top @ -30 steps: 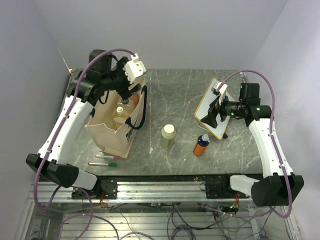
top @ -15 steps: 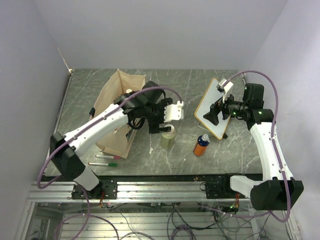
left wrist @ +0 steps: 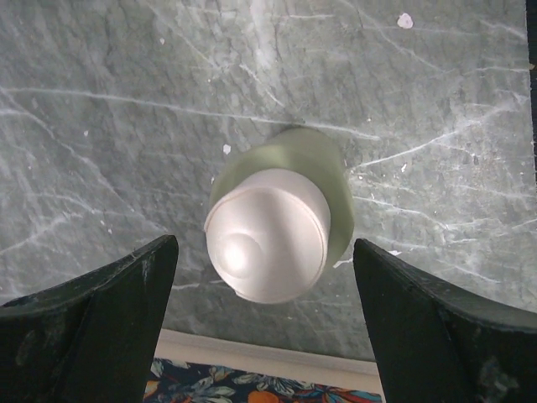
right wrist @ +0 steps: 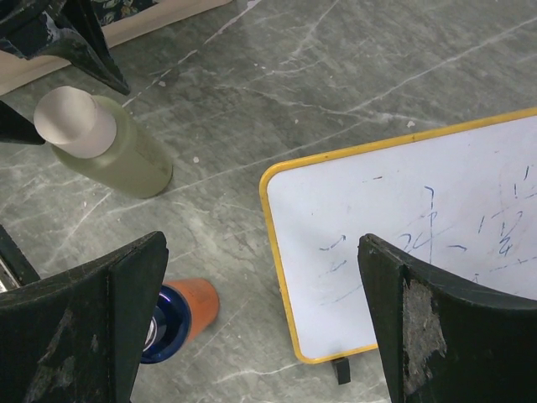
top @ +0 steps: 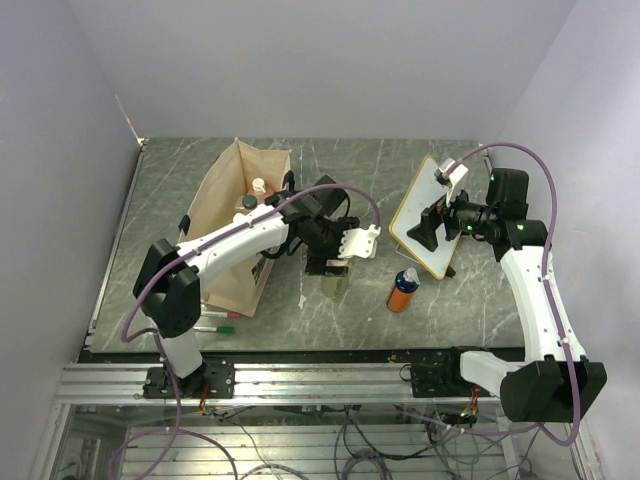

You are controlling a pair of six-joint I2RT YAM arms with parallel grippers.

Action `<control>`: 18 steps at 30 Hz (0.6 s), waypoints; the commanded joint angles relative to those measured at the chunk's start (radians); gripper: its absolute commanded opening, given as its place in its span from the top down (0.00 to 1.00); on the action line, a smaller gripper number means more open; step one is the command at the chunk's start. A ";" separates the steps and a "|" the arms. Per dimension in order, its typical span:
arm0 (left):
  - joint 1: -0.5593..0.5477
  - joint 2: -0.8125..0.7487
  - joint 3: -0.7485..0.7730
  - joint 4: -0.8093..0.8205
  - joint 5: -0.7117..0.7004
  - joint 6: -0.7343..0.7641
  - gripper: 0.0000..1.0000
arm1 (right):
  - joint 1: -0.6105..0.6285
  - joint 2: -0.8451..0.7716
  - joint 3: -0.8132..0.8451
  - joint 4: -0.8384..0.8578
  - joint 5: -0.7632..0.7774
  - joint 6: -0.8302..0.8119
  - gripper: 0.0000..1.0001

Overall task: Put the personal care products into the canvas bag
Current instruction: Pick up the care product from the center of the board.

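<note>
The pale green bottle (left wrist: 327, 180) with its cream cap (left wrist: 268, 231) stands upright on the table. My left gripper (left wrist: 264, 248) hovers straight above it, open, with a finger on each side and nothing touching. In the top view this bottle (top: 336, 284) is mostly hidden under the left gripper (top: 330, 266). The orange bottle (top: 403, 290) with a blue top stands to its right. The canvas bag (top: 228, 235) stands at the left, and three bottle caps (top: 258, 186) show inside it. My right gripper (right wrist: 260, 243) is open and empty above the whiteboard's edge, with the orange bottle (right wrist: 180, 312) below and to its left.
The yellow-framed whiteboard (top: 428, 212) lies at the right under the right gripper (top: 424, 230). A red marker (top: 214, 314) and a green marker (top: 222, 328) lie in front of the bag near the table's front edge. The bag's printed side (left wrist: 252, 384) is just behind the left fingers.
My left arm has swung from over the bag's mouth, right and forward, to hang over the pale green bottle, its jaws a little wider. The right arm has hardly moved.
</note>
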 commanded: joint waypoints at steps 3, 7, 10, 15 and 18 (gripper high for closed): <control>-0.003 0.067 0.114 -0.063 0.120 0.070 0.07 | -0.006 -0.018 -0.017 0.017 -0.013 0.004 0.04; -0.003 0.114 0.168 -0.114 0.129 0.069 0.16 | -0.005 -0.024 -0.029 0.024 -0.012 0.001 0.04; -0.003 0.124 0.177 -0.135 0.138 0.084 0.19 | -0.005 -0.031 -0.041 0.032 -0.009 0.000 0.04; -0.004 0.131 0.176 -0.164 0.154 0.111 0.25 | -0.005 -0.028 -0.045 0.031 -0.012 -0.002 0.04; -0.004 0.135 0.181 -0.178 0.162 0.112 0.34 | -0.005 -0.022 -0.045 0.029 -0.014 -0.002 0.04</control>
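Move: The care product, the green bottle with the pale cap, stands nearly under the left hand: its middle is about 3 cm to the hand's right, 1 cm back and 6 cm below, with its cap already between the open fingers. The orange bottle is some 19 cm to the hand's right and 4 cm back. The canvas bag is about 21 cm left and 8 cm ahead. From the right hand the green bottle lies around 23 cm left, 6 cm back and 16 cm lower. Fingers come in from both sides of the green bottle's pale cap and are close against it by the end, though a firm touch can't be made out. The left hand first slides about 2 cm to its right at steady height, centring on the bottle, then eases back nearly 1 cm, turning some 5 to 10 degrees clockwise as the wide-open gripper closes by roughly a quarter. ##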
